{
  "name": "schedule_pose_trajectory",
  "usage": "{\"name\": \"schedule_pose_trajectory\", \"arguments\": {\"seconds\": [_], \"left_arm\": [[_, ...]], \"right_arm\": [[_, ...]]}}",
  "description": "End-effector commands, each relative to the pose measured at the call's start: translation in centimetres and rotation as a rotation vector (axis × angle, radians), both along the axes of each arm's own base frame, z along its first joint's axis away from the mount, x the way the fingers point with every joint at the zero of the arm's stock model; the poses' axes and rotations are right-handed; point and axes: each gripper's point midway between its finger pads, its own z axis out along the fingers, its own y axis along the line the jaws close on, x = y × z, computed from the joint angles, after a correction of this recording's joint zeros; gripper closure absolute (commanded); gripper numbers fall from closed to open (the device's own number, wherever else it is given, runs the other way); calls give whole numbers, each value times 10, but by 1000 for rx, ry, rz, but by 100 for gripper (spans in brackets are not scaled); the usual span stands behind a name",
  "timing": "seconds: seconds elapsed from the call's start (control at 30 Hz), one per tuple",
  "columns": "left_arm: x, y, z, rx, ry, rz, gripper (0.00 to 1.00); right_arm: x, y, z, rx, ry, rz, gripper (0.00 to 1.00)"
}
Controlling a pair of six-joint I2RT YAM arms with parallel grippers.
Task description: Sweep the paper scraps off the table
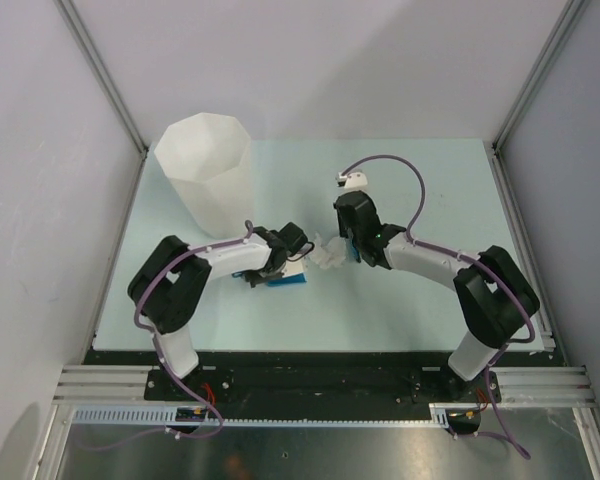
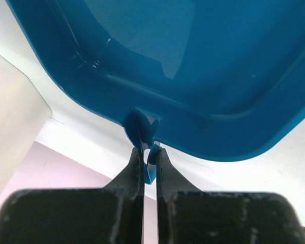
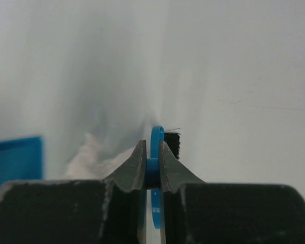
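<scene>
White paper scraps [image 1: 327,253] lie in a heap mid-table between the two grippers, and show as a blurred pale wad [image 3: 94,155] in the right wrist view. My left gripper [image 2: 149,151] is shut on the thin handle tab of a blue dustpan [image 2: 203,66], whose edge [image 1: 286,279] sits just left of the scraps on the table [image 1: 400,300]. My right gripper [image 3: 152,147] is shut on the flat blue handle of a small brush [image 3: 157,140] with black bristles [image 3: 172,143], just right of the scraps.
A tall white faceted bin [image 1: 205,172] stands at the back left of the table. Grey walls close in the back and sides. A black front rail [image 1: 320,358] runs along the near edge by the arm bases.
</scene>
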Motion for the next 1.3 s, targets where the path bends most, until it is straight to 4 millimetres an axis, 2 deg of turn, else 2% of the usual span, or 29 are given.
{"name": "schedule_pose_trajectory", "arguments": {"seconds": [0.0, 0.03, 0.07, 0.1, 0.13, 0.17, 0.23, 0.27, 0.3, 0.33, 0.37, 0.47, 0.5, 0.57, 0.6, 0.63, 0.7, 0.73, 0.83, 0.97, 1.07, 1.1, 1.2, 1.27], "left_arm": [[20, -9, 5, 13, -52, -19, 100], [21, -11, 4, 8, -49, -19, 100], [21, -12, 3, 3, -47, -21, 100], [20, -13, 2, -1, -44, -26, 100], [21, -13, 1, -1, -41, -31, 100], [21, -14, 0, -6, -43, -34, 100], [19, -16, 2, -30, -45, -38, 100], [18, -18, 3, -51, -42, -39, 100], [13, -25, 1, -106, -16, -48, 100], [11, -30, 4, -144, -8, -52, 100], [10, -35, 14, -197, -19, -55, 100], [5, -50, 29, -312, -13, -83, 100], [6, -52, 41, -342, -43, -87, 100], [9, -54, 54, -367, -77, -92, 100], [11, -55, 68, -389, -113, -95, 100], [13, -54, 75, -395, -136, -95, 100], [19, -50, 91, -387, -199, -86, 100], [22, -49, 101, -393, -228, -83, 100], [28, -51, 124, -425, -290, -78, 100], [30, -59, 155, -505, -347, -60, 100], [34, -57, 200, -557, -432, -40, 100], [43, -46, 229, -526, -534, -5, 100], [53, -21, 274, -432, -688, 39, 100], [57, 5, 299, -324, -779, 71, 100]], "right_arm": [[-30, 56, 5, 314, 122, 85, 100], [-34, 69, 5, 376, 155, 133, 100], [-49, 101, 17, 545, 231, 245, 100], [-55, 113, 25, 623, 261, 298, 100], [-57, 129, 42, 713, 251, 356, 100], [-70, 142, 54, 805, 305, 415, 100], [-74, 148, 69, 877, 317, 437, 100], [-73, 145, 79, 883, 294, 430, 100], [-71, 140, 80, 864, 275, 411, 100], [-63, 128, 72, 811, 252, 331, 100], [-62, 119, 80, 785, 217, 310, 100], [-48, 83, 77, 642, 134, 193, 100], [-49, 71, 93, 603, 73, 188, 100], [-44, 41, 103, 514, -5, 84, 100], [-46, 25, 131, 508, -87, 58, 100], [-44, -3, 133, 410, -130, -35, 100], [-54, -34, 165, 345, -244, -117, 100], [-57, -65, 175, 204, -318, -226, 100], [-71, -94, 197, 149, -381, -304, 100], [-81, -117, 218, 222, -410, -308, 100], [-87, -132, 225, 241, -427, -326, 100], [-87, -134, 224, 234, -425, -329, 100], [-89, -132, 218, 217, -403, -299, 100], [-89, -126, 210, 206, -377, -265, 100]]}}
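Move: The last paper scraps lie bunched about 5 cm left, 3 cm ahead and 11 cm below the right hand, which already holds the brush. The dustpan's pan is some 14 cm left of that hand, 3 cm back and 11 cm below. For the left hand, gripping the dustpan by its handle, the scraps lie about 17 cm right, 9 cm ahead and slightly below; the white bin stands some 23 cm ahead, 6 cm left, its middle 10 cm higher. The right hand keeps its brush and sweeps about 10 cm left and 4 cm back, pushing the scraps towards the dustpan while rolling some 35 degrees with its left side rising, then lifts clear and swings right, away from the pan. The left hand keeps its pinch on the handle and first holds the pan low with barely a nudge forward, then raises it about 22 cm, drifting a little right and forward and tilting the pan's right-hand mouth up as it brings the load beside the bin. ##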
